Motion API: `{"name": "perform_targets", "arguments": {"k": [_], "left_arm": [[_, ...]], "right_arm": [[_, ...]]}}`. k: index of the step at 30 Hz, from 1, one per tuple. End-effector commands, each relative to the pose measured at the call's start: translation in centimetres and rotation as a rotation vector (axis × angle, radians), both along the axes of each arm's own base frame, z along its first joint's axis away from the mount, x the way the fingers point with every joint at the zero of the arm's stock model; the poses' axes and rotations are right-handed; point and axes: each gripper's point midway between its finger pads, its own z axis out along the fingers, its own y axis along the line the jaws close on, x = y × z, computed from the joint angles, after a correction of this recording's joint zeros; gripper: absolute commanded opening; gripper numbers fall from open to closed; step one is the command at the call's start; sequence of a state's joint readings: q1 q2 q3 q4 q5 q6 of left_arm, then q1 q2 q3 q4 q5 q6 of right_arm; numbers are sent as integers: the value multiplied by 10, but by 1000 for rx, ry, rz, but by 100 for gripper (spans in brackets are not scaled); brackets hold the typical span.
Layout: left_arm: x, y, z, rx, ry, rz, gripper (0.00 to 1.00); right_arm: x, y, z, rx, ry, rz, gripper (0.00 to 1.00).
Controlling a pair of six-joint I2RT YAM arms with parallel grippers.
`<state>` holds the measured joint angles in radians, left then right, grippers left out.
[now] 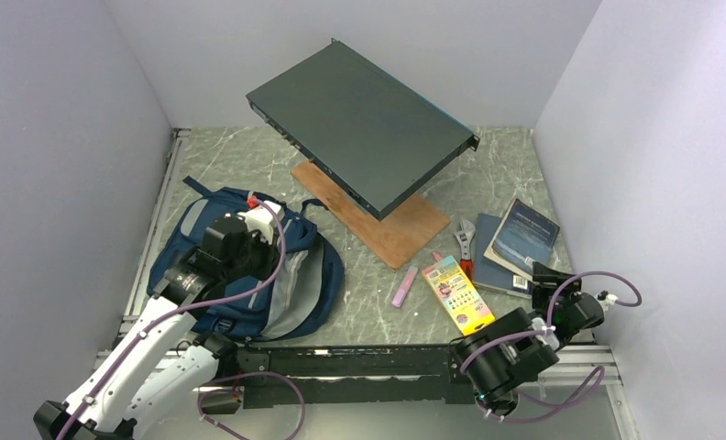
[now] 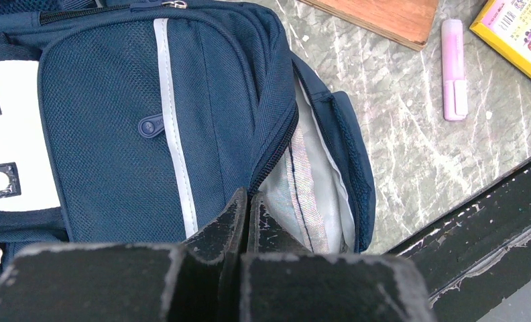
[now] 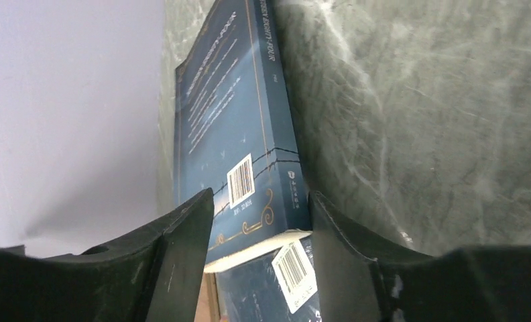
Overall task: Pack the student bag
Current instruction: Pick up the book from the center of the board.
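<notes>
The student bag, navy with light grey stripes, lies at the left of the table. Its main zip gapes and shows pale grey lining. My left gripper sits on top of it. In the left wrist view that gripper is shut, its fingertips pinching the bag's zip edge. At the right, two dark blue books are stacked, the top book over the lower book. My right gripper is at their near end. In the right wrist view this gripper stands open, its jaws either side of the top book's corner.
A pink highlighter, a yellow box and a red-handled wrench lie between bag and books. A dark flat device leans on a wooden board at the back. A black rail runs along the near edge. Walls close in on both sides.
</notes>
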<state>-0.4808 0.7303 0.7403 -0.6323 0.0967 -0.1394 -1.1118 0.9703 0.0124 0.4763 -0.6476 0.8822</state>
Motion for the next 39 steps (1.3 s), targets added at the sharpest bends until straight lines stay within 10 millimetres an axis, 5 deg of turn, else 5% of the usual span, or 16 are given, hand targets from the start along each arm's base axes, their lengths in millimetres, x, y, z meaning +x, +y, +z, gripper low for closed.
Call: {"name": "perform_targets", "arguments": {"k": [1, 11, 15, 21, 28, 33, 39], "left_arm": [[12, 4, 14, 7, -72, 31, 0], [11, 4, 17, -5, -85, 27, 0], [10, 4, 17, -5, -82, 26, 0], [11, 3, 15, -4, -76, 23, 0], [13, 5, 13, 8, -66, 42, 0], [14, 4, 9, 14, -48, 43, 0], [12, -6, 1, 16, 19, -7, 0]], "right_arm": [[3, 1, 18, -124, -27, 60, 50], [9, -4, 47, -228, -66, 91, 0], [9, -9, 57, -236, -49, 77, 0], [27, -7, 101, -309, -17, 143, 0], [67, 32, 103, -265, 237, 307, 0], [74, 60, 108, -303, 357, 397, 0], [69, 83, 142, -403, 378, 455, 0]]}}
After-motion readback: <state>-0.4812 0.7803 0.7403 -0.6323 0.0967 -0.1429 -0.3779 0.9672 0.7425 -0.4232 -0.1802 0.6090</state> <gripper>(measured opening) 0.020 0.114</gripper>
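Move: The upper dark book's near end is already between the right hand's open fingers; its middle lies about 10 cm ahead, 3 cm to the left and a centimetre lower. The lower dark book's middle sits some 5 cm ahead and 8 cm left, 3 cm down; the wrench is roughly 9 cm ahead, 19 cm left. From the left hand, the upper book is about 63 cm right, 8 cm ahead and 12 cm below. Rising only a couple of centimetres at first, the right hand shuts its fingers and pinches the upper book's near end across the spine. It then lifts faster, swinging forward and lastly left, about 10 cm up and 8 cm each way in all, while the wrist turns some 25 degrees counter-clockwise and tips down about 20, still gripping the book. ##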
